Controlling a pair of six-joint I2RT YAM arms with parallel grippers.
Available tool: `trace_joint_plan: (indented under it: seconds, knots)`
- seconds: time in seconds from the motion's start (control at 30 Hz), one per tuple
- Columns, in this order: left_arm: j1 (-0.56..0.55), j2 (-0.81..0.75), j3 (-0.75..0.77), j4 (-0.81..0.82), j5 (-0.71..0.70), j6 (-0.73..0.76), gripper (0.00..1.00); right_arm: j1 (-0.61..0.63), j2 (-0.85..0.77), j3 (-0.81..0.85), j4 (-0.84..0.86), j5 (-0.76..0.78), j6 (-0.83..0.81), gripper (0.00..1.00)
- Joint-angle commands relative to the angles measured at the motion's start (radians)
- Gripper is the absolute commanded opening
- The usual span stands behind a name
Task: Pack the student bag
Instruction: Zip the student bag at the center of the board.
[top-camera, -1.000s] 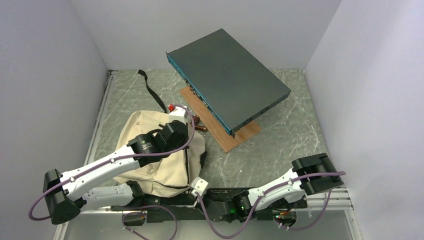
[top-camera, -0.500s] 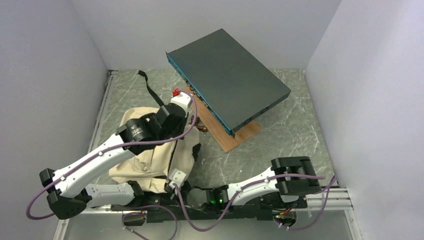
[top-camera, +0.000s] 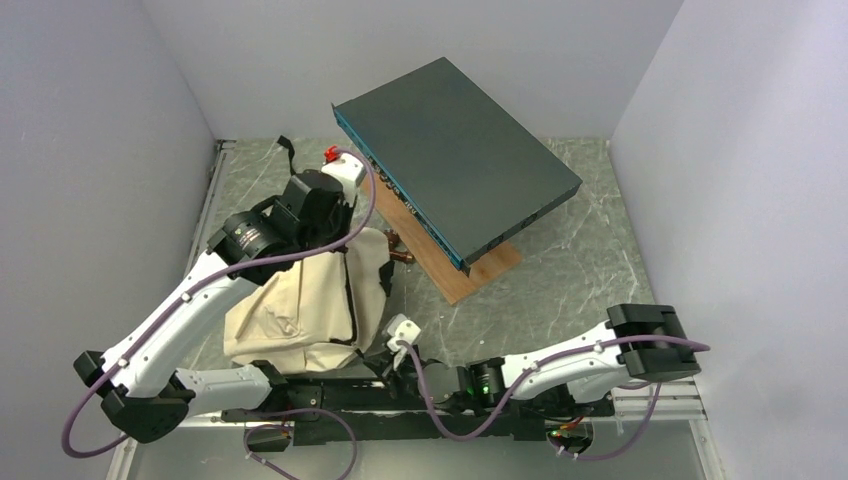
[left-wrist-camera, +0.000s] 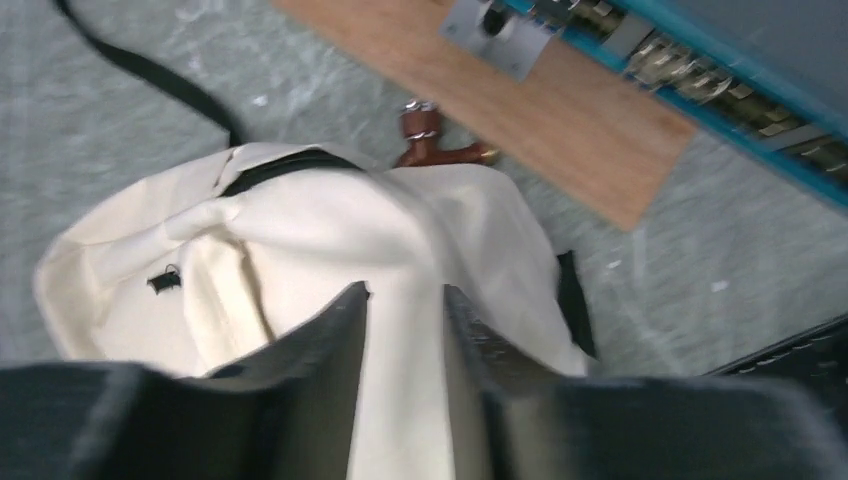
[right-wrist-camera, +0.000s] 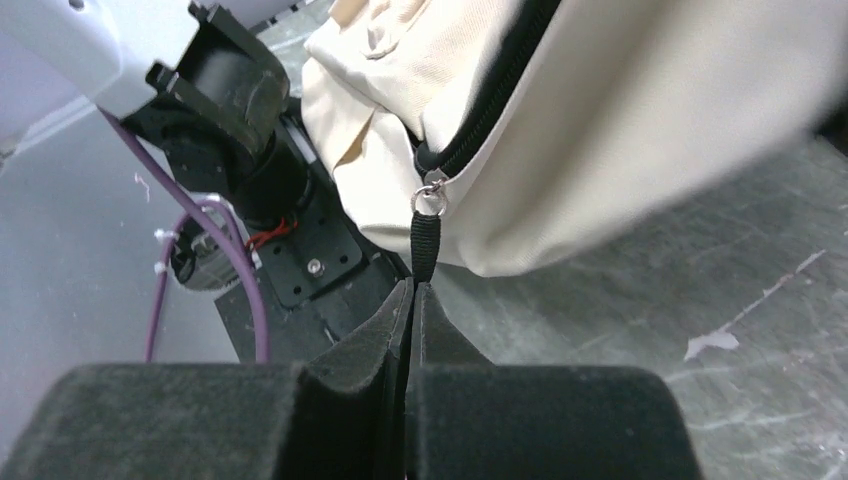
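Observation:
The student bag (top-camera: 295, 305) is a cream canvas backpack lying at the near left of the table, with a black zipper running along its side. My left gripper (left-wrist-camera: 404, 295) hovers over the bag's upper cloth (left-wrist-camera: 330, 230) with its jaws apart and nothing clamped between them. My right gripper (right-wrist-camera: 412, 285) is shut on the black zipper pull strap (right-wrist-camera: 425, 245), which hangs from the slider ring at the bag's near corner (right-wrist-camera: 600, 120). In the top view the right gripper (top-camera: 392, 340) sits at the bag's near right edge.
A big dark grey flat box (top-camera: 455, 155) leans tilted on a wooden board (top-camera: 470, 270) behind and right of the bag. A brown object (left-wrist-camera: 425, 140) pokes out at the bag's far edge. A black strap (top-camera: 300, 180) trails toward the back left. Walls enclose the table.
My left gripper has opened, letting go of the bag cloth, and has lifted toward the back. The right gripper shifted along the bag's near edge with the zipper pull. The bag bunched leftward.

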Motion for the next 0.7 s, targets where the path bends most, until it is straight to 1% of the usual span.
trace_joint_plan:
  seconds: [0.0,0.03,0.13,0.23,0.3,0.4,0.47,0.57,0.67]
  knots:
    - [0.024,-0.108,-0.112,0.212,0.182,-0.08,0.51,0.008,-0.011,-0.007,-0.129,-0.035,-0.005,0.0]
    - [0.025,-0.125,-0.144,0.215,0.202,-0.111,0.55,0.008,-0.001,0.001,-0.128,-0.04,-0.01,0.0]
    - [0.024,-0.185,-0.258,0.242,0.28,-0.193,0.6,0.008,0.022,0.02,-0.12,-0.049,-0.02,0.0]
    - [0.014,-0.237,-0.389,0.3,0.374,-0.244,0.61,0.008,0.021,0.009,-0.108,-0.047,-0.001,0.0]
    - [-0.025,-0.241,-0.46,0.322,0.393,-0.262,0.61,0.008,0.01,-0.021,-0.094,-0.04,0.028,0.0]
    - [-0.125,-0.207,-0.523,0.341,0.369,-0.262,0.61,0.011,-0.013,-0.072,-0.074,-0.035,0.076,0.0]
    - [-0.179,-0.175,-0.553,0.392,0.357,-0.266,0.62,0.017,-0.019,-0.092,-0.076,-0.031,0.101,0.0]
    - [-0.242,-0.114,-0.576,0.439,0.312,-0.26,0.62,0.027,-0.022,-0.1,-0.088,-0.028,0.123,0.0]
    - [-0.29,-0.043,-0.582,0.452,0.274,-0.263,0.6,0.035,-0.024,-0.107,-0.092,-0.027,0.144,0.0]
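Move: For the empty left hand, the bag's near right corner lies about 18 cm back, 4 cm right and 17 cm below. The bag's middle is 11 cm back, 9 cm left and 22 cm below it, while the brown pipe fitting is 3 cm ahead, 11 cm right and 28 cm below. Pinching the black pull, the right hand has the zip slider roughly 2 cm ahead and 3 cm left, about level; the bag's middle is 9 cm ahead, 12 cm left and 8 cm lower. The right fingers keep their pinch on the zip pull and take it down about 7 cm and some 3 cm to the right. Meanwhile the left hand, already off the bag, opens wider and sweeps down, back and right, roughly 20 cm in all, towards the bag's near right corner, its fingers tipping downward and swinging clockwise. ##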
